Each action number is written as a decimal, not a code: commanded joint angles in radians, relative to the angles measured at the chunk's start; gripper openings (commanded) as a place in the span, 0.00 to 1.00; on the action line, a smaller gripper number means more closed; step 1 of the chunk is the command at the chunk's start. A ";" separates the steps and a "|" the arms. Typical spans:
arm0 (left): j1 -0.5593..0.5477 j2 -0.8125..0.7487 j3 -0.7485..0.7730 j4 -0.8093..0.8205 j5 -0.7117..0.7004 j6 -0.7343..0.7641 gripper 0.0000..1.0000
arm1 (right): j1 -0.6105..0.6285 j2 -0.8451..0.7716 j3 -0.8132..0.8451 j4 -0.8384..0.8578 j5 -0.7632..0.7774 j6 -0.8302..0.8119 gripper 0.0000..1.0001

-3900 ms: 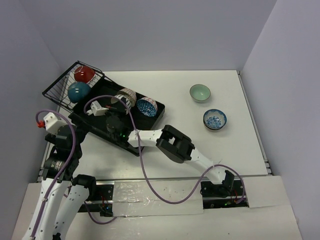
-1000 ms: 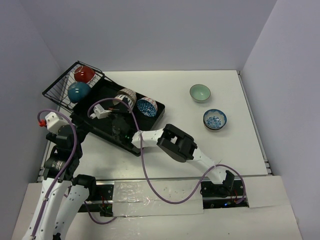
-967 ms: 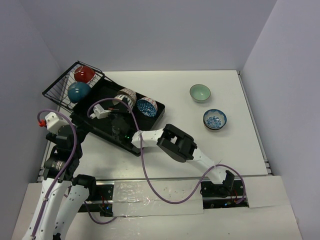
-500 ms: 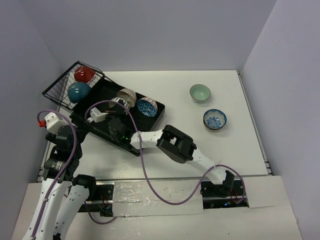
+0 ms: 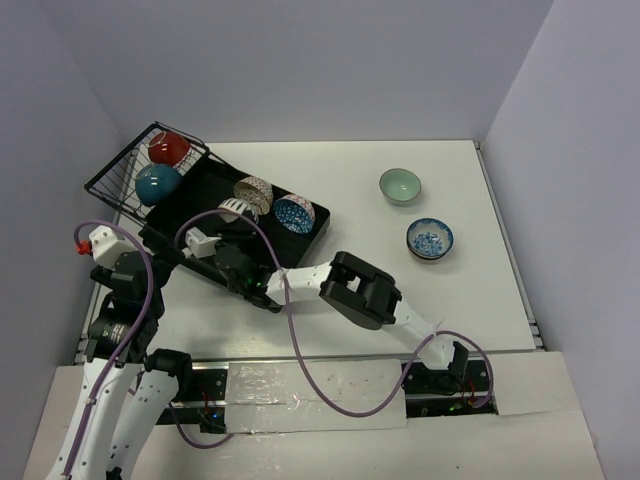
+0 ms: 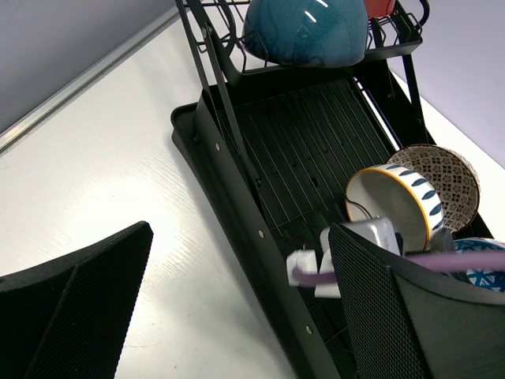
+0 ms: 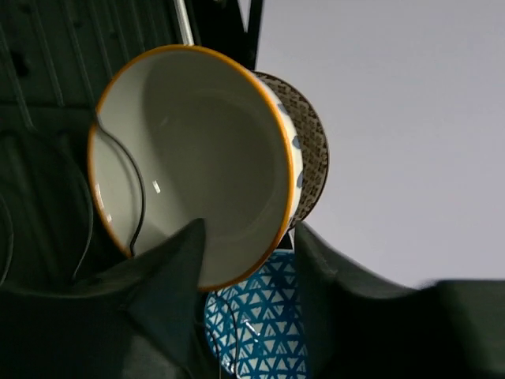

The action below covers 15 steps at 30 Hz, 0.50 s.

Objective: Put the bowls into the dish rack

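Note:
The black dish rack [image 5: 205, 262] lies at the back left; its wire basket holds a red bowl [image 5: 168, 147] and a teal bowl [image 5: 158, 184]. On its ribbed tray a cream bowl with an orange rim [image 7: 197, 158] stands on edge against a brown lattice bowl [image 7: 316, 162], with a blue-and-white triangle bowl [image 7: 260, 332] behind. My right gripper [image 7: 245, 284] is open, and the cream bowl's lower rim sits loose between its fingers. A mint green bowl [image 5: 400, 185] and a blue speckled bowl [image 5: 430, 238] rest on the table at the right. My left gripper [image 6: 237, 316] hangs open over the rack's near edge [image 6: 237, 213].
The right arm [image 5: 355, 290] stretches across the table's middle toward the rack, trailing a purple cable [image 5: 290, 340]. Walls close in on the left, back and right. The left arm [image 5: 120, 290] stands beside the rack's near-left corner.
My right gripper was shut on the cream bowl and has now opened. The bowl stands on edge in the tray and the right wrist has drawn back toward the near side.

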 commanded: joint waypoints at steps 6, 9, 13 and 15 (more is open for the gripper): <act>-0.005 0.003 0.003 0.040 0.007 0.009 0.99 | 0.018 -0.203 -0.091 -0.116 -0.049 0.163 0.70; -0.003 0.009 0.002 0.042 0.008 0.012 0.99 | 0.021 -0.273 -0.114 -0.185 -0.077 0.246 0.74; -0.002 0.010 0.003 0.043 0.008 0.012 0.99 | 0.024 -0.397 -0.160 -0.303 -0.106 0.393 0.81; -0.002 0.015 0.005 0.043 0.008 0.015 0.99 | 0.022 -0.453 -0.185 -0.367 -0.131 0.494 0.86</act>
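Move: The white bowl with blue leaves, already standing on edge in the dish rack, has its middle about 4 cm ahead of my right hand, 2 cm to its left and 3 cm below; my half-open fingers straddle its rim. The beige patterned bowl is about 9 cm ahead and 2 cm right, the blue triangle-pattern bowl some 11 cm right and 2 cm ahead. From my left hand the white bowl lies roughly 16 cm ahead, 18 cm right and 12 cm lower. I spread my right fingers from half open to nearly wide, clear of the white bowl's rim, first drawing back and a little right, almost level. Then I lift more and more quickly, about 6 cm in all, still easing back and right away from the bowl, while the wrist rolls its left side up and tips slightly down, some 15 degrees together. ##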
